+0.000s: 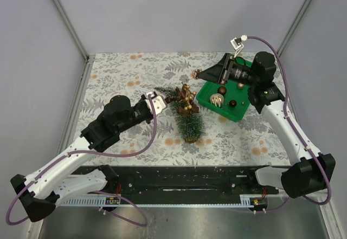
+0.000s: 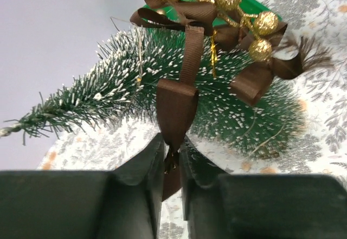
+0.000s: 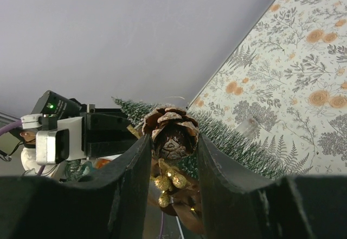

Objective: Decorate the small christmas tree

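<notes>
The small christmas tree (image 1: pixel 188 121) leans on the tablecloth, its wooden base toward me and its tip (image 1: pixel 160 92) pointing away from me and a little left. A brown ribbon bow with gold berries (image 1: pixel 186 99) lies against its upper part. My left gripper (image 1: pixel 167 100) is shut on a tail of this bow; the left wrist view shows the ribbon (image 2: pixel 177 106) pinched in the gripper (image 2: pixel 172 153), with the tree (image 2: pixel 238 114) behind. My right gripper (image 1: pixel 199 75) hovers above the tree and is shut on a frosted pine cone (image 3: pixel 171 129), held in the gripper (image 3: pixel 171 141) over the bow's berries (image 3: pixel 169 182).
A green tray (image 1: pixel 237 113) stands right of the tree, holding a silver ball (image 1: pixel 217 99) and a few dark balls (image 1: pixel 232 103). The floral tablecloth (image 1: pixel 124 71) covers the table. Grey walls close in the back and sides.
</notes>
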Controlling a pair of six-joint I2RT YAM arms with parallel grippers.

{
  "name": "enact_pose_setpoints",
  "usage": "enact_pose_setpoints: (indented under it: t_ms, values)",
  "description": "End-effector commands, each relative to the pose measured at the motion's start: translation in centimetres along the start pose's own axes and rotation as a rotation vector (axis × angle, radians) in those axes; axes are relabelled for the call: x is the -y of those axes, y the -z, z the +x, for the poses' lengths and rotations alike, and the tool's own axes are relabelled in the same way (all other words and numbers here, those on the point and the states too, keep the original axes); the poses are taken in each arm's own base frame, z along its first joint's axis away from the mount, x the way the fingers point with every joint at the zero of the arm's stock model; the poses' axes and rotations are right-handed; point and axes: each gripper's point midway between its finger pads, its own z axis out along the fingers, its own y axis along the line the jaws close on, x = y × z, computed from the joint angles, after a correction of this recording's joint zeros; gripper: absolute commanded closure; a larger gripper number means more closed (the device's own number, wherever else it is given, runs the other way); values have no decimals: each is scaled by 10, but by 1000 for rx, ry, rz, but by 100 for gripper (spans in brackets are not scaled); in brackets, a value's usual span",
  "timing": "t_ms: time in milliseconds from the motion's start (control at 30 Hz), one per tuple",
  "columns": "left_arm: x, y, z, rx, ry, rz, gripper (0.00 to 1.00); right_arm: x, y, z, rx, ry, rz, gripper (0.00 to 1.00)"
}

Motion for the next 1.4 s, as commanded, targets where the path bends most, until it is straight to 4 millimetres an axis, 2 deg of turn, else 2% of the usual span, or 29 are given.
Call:
enact_pose_setpoints:
  t_ms: [0,33,200,267,433,633,933,1233,1367]
  values:
    - [-20,-6,-26,105,-106,-77,65,1,-8,-2,11,32,-39,64]
    - [-20,-8,-26,107,-119,-75,60,4,-9,-2,12,30,-35,64]
    - [-27,-20,-31,117,-149,-95,46,20,-12,2,3,15,-10,64]
    - [-30,-23,-32,122,-152,-105,44,26,-14,7,-7,3,-8,64]
    - [-27,-24,-39,148,-158,-85,44,35,-16,16,-17,-26,-10,64]
    - [-26,-25,-42,158,-169,-70,44,49,-20,38,-51,-68,-3,65]
    - [-26,-24,-49,186,-181,-56,45,53,-21,58,-79,-86,-4,64]
    - [-22,-26,-57,229,-188,-36,47,70,-11,86,-100,-111,55,62]
    - [-22,-25,-59,235,-186,-38,47,73,-10,86,-92,-108,69,59]
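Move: The right hand holds the pinecone up beside the christmas tree; the tree's middle lies about 20 cm below it, some 4 cm to its left and 3 cm back. From the same hand the gold-berry bow is some 3 cm back, 4 cm to the left and 12 cm lower, and the green box about 16 cm farther out, 14 cm to the right and 37 cm below. The left hand, nearly shut on a brown ribbon tail, has the tree's middle some 9 cm to its right, 3 cm ahead and 12 cm below. Down, by roughly 12 cm, goes the right hand with the pinecone still pinched, dropping past the gold-berry bow to the tree's branches and tipping its fingers a little downward. Meanwhile the left hand opens about halfway, lets go of the ribbon tail and shifts a few centimetres right, forward and up, tilting up some 10 degrees, the fingers staying around the tail. ##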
